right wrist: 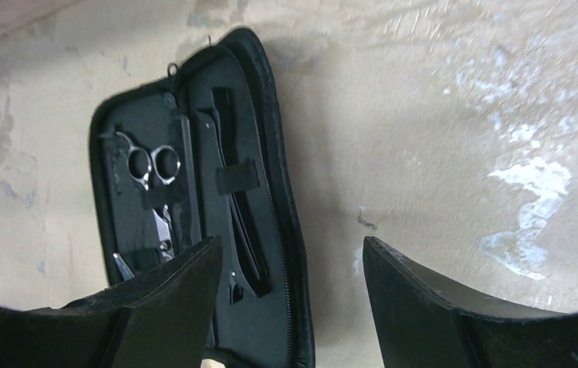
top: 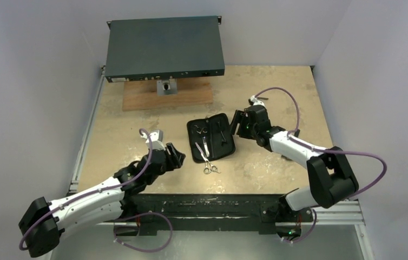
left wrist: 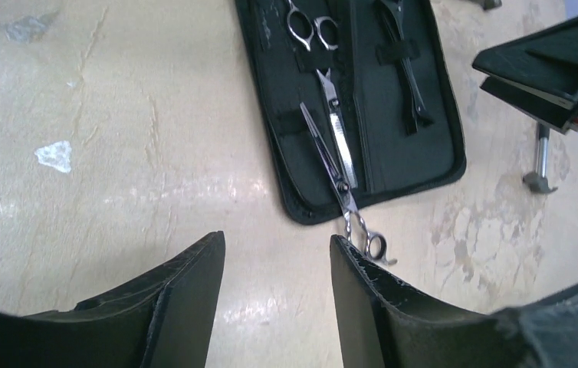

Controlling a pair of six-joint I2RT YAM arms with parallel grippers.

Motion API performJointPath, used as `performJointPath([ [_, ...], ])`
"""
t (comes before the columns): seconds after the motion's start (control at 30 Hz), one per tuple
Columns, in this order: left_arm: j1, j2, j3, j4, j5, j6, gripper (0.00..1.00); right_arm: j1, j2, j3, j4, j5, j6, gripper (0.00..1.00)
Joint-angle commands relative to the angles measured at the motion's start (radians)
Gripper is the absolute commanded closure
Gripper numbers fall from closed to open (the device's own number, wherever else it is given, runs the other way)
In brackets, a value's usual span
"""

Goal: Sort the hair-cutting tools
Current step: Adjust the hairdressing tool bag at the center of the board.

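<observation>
A black zip case (top: 229, 145) lies open at mid-table. In its left half silver scissors (top: 202, 132) (left wrist: 333, 115) (right wrist: 152, 165) sit under straps. A second pair of scissors (top: 207, 161) (left wrist: 330, 157) lies slanted across the case's near edge, its handles on the bare table. A thin black clip-like piece (top: 222, 131) (left wrist: 410, 80) (right wrist: 238, 211) is strapped in the right half. My left gripper (top: 176, 157) (left wrist: 277, 245) is open just left of the loose scissors' handles, holding nothing. My right gripper (top: 238, 122) (right wrist: 292, 244) is open over the case's right edge, also holding nothing.
A flat dark equipment box (top: 164, 49) stands at the back on a wooden board (top: 191, 96), with a small metal fitting (top: 165, 86) in front of it. The tabletop (top: 126, 130) is worn tan. Walls close in on both sides.
</observation>
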Motion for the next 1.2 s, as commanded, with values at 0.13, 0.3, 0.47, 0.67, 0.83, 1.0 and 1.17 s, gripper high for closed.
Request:
performJointPath([
  [0.13,-0.012,-0.112,-0.036,-0.146,0.135,0.075,0.47,-0.004,0.032,-0.06,0.185,-0.103,0.03,0.35],
  [0.3,-0.014,-0.107,-0.026,-0.143,0.17,0.093,0.46,-0.004,0.064,-0.077,0.211,-0.116,0.034,0.45],
  [0.47,-0.023,-0.083,-0.017,-0.125,0.201,0.106,0.47,-0.004,0.067,-0.126,0.242,-0.121,0.052,0.54],
  [0.67,-0.034,-0.025,0.006,-0.087,0.252,0.128,0.49,-0.004,0.068,-0.194,0.291,-0.135,0.078,0.64],
  [0.83,-0.048,0.035,0.029,-0.062,0.268,0.137,0.48,-0.004,0.023,-0.268,0.334,-0.131,0.112,0.81],
  [1.0,-0.076,0.079,0.04,-0.032,0.257,0.139,0.47,-0.001,-0.052,-0.363,0.376,-0.154,0.164,1.0],
  [1.17,-0.113,0.136,0.064,-0.009,0.234,0.139,0.44,0.013,-0.173,-0.456,0.382,-0.161,0.21,1.0],
])
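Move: The hairdressing tool bag lies open, its middle some 9 cm left of the right hand, 5 cm back and 7 cm below; the near part of its right rim is about 7 cm back, 1 cm left and 6 cm below. The loose scissors over its near edge lie roughly 13 cm back and 11 cm left. From the left hand, the bag's middle is about 8 cm ahead, 13 cm right and 8 cm below. Right hand drops and draws back about 6 cm, pinching the bag's right rim; left hand backs off, lowering. ##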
